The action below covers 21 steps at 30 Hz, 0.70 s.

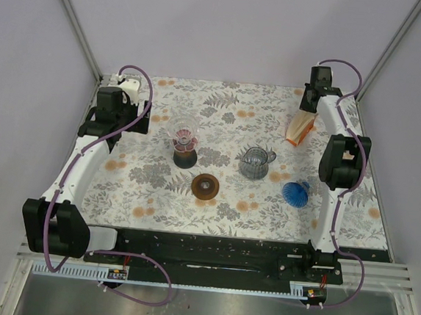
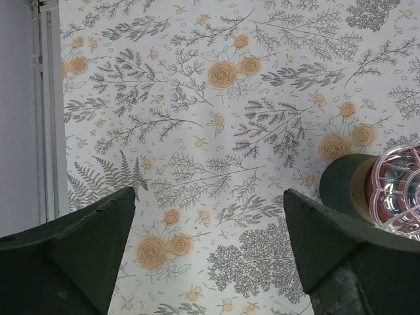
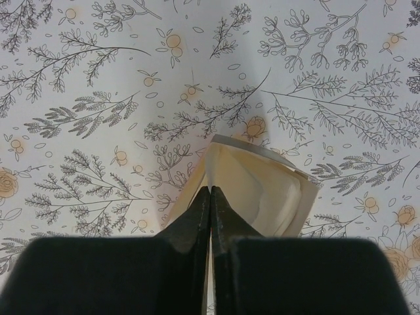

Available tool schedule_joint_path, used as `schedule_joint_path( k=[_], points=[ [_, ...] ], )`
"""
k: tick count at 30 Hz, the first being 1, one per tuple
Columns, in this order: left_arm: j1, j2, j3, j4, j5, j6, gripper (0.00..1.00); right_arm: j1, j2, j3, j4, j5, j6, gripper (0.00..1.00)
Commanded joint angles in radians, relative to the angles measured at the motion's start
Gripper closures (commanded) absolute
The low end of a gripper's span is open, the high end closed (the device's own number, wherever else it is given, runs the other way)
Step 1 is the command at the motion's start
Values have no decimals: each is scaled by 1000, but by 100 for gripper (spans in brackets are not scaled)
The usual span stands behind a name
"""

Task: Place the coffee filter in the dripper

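Observation:
My right gripper (image 3: 210, 190) is shut on the edge of a cream paper coffee filter (image 3: 262, 190), which fans out beyond the fingertips above the floral table cloth. In the top view it (image 1: 308, 107) is at the back right, with the cream and orange pack of filters standing below it. A clear pink glass dripper (image 1: 186, 138) stands on a dark base left of centre; its rim shows at the right edge of the left wrist view (image 2: 400, 190). My left gripper (image 2: 210, 216) is open and empty over the cloth, at the back left in the top view (image 1: 141, 118).
A glass pitcher (image 1: 256, 164) stands in the middle of the table. A blue ribbed cone (image 1: 296, 193) lies to its right front. A brown round disc (image 1: 206, 185) lies in front of the pink dripper. Metal frame posts stand at the back corners.

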Motion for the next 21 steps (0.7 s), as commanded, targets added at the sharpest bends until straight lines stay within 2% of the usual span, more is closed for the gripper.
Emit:
schedule_joint_path(
  k=[1, 10, 21],
  points=[
    [5, -25, 31, 17, 29, 1, 1, -4, -108, -1, -6, -6, 2, 100],
    [5, -34, 36, 6, 65, 13, 1, -5, -309, -157, 58, -29, 38, 100],
    [5, -45, 75, -52, 149, 56, 1, 30, -520, -225, 54, -75, 79, 100]
  ],
)
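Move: My right hand is already shut on a coffee filter in the mouth of the standing packet, whose middle is some 7 cm straight below it. The dripper, on the red-and-black pot, stands about 45 cm to my right hand's left, 13 cm nearer my base and roughly 3 cm lower; the glass server is about 18 cm left, 17 cm back and 11 cm down. From my left hand the dripper is around 6 cm ahead, 15 cm right and 12 cm below. Keeping the filter pinched, I pull my right hand up out of the packet's mouth, slowly at first and then fast, about 14 cm, drawing back some 6 cm as the fingertips tilt up about 15 degrees. My open left hand eases about 1.5 cm right, towards the dripper, turning slightly clockwise. ##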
